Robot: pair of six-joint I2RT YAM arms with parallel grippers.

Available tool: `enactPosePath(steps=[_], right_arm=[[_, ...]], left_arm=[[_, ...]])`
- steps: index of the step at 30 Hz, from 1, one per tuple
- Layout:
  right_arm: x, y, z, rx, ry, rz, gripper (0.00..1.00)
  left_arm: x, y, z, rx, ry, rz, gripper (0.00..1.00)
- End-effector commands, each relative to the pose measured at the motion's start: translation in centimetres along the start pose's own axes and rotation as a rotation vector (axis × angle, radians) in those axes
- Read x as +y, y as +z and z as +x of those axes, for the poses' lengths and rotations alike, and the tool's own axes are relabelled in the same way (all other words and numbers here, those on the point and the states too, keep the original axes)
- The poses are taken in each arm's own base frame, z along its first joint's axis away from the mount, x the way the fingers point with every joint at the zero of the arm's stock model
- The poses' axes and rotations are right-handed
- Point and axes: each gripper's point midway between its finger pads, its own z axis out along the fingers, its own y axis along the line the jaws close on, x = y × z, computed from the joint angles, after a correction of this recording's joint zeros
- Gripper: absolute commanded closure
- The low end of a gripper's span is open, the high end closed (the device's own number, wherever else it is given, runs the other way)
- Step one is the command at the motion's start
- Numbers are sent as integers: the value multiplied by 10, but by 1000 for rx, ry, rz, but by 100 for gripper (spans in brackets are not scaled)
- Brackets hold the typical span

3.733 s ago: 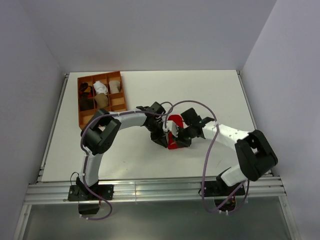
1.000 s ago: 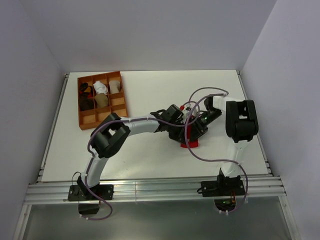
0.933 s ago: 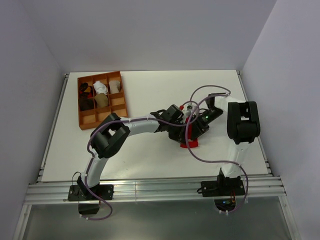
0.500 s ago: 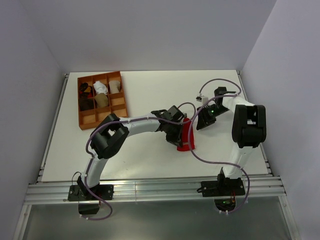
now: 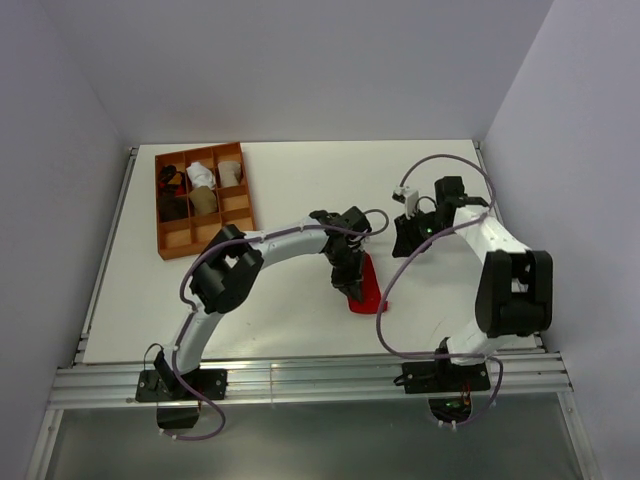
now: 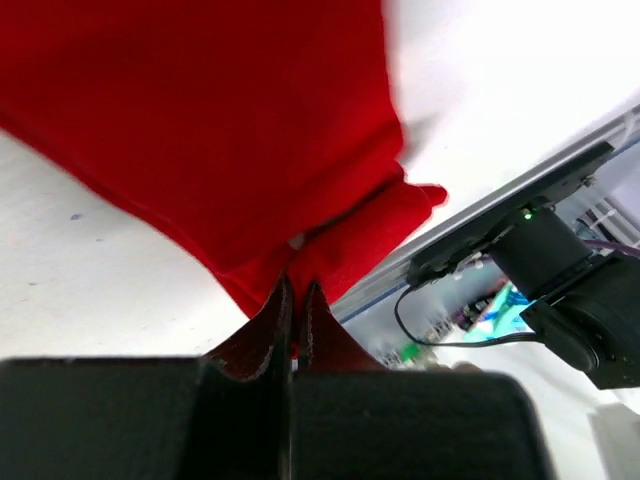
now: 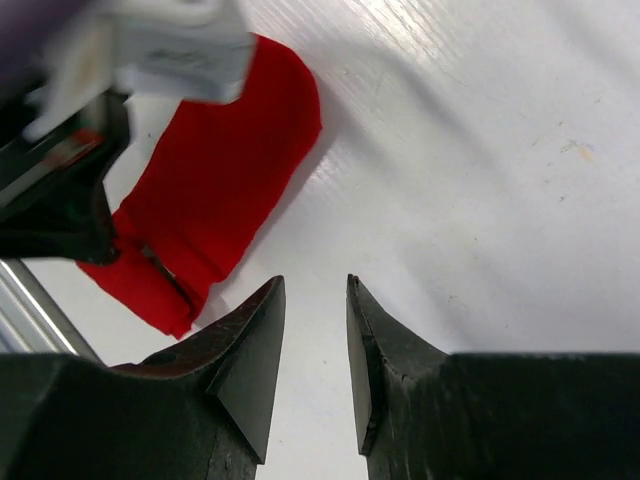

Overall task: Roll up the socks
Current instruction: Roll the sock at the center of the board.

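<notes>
The red sock (image 5: 366,287) lies on the white table (image 5: 300,180), right of centre. My left gripper (image 5: 349,277) is shut on its edge. In the left wrist view the fingertips (image 6: 282,305) pinch a fold of the red sock (image 6: 200,120), which spreads out beyond them. My right gripper (image 5: 402,246) stands apart, up and to the right of the sock. Its jaws are open with nothing between them. In the right wrist view my right gripper (image 7: 315,300) hangs over bare table, and the red sock (image 7: 220,180) lies beyond it to the left.
An orange divided tray (image 5: 240,205) stands at the back left and holds several rolled bundles, dark, white and tan. The right arm's purple cable (image 5: 385,300) loops over the table near the sock. Grey walls close in both sides.
My right gripper has let go of the red sock, drawn back to the upper right and widened its jaws. The left gripper kept its hold, and the sock has come down flatter on the table.
</notes>
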Motion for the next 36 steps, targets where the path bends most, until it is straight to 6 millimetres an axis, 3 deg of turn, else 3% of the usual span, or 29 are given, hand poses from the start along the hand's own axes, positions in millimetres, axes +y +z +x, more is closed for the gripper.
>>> enactPosePath(steps=[1,2,6,10,13,17,22,26,31,36], right_arm=[[8,-8,-4,-59,-171,26,61],[22,-6,-6,-57,-249,15,61],[45,1,12,-21,-390,1,58],[73,11,39,45,-513,-75,56],[93,11,43,25,-593,-145,52],[104,6,46,-1,-655,-159,41],[126,13,62,34,-768,-170,37],[135,24,73,66,-840,-160,37],[132,38,83,80,-919,-88,37],[135,46,73,-17,-1012,-3,37]], left_arm=[[14,1,7,108,-131,-2,100],[21,5,4,107,-135,-16,100],[31,11,0,99,-153,-6,100],[37,17,11,111,-185,24,100],[45,23,11,125,-182,10,100],[44,25,4,126,-188,13,100],[49,30,-1,133,-202,4,100],[55,34,-3,141,-211,8,100],[55,34,-6,154,-208,28,100],[58,37,-7,164,-205,27,100]])
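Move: The folded red sock's middle lies about 3 cm ahead of my left hand, 3 cm to its right and 3 cm below; those fingers are already closed at its near end. My open right hand has that sock's middle roughly 10 cm back, 8 cm to its left and 6 cm below, with the near end some 4 cm farther back still. Nothing else lies close. I swing my right hand back about 16 cm and half as far left, from beside the sock round to its near right corner, turning it some 45 degrees counter-clockwise, opening the fingers wider and sinking only at the last. Early on, my left hand keeps its closed grip on the sock, draws it slightly left and lowers towards the board, then all but stays. ##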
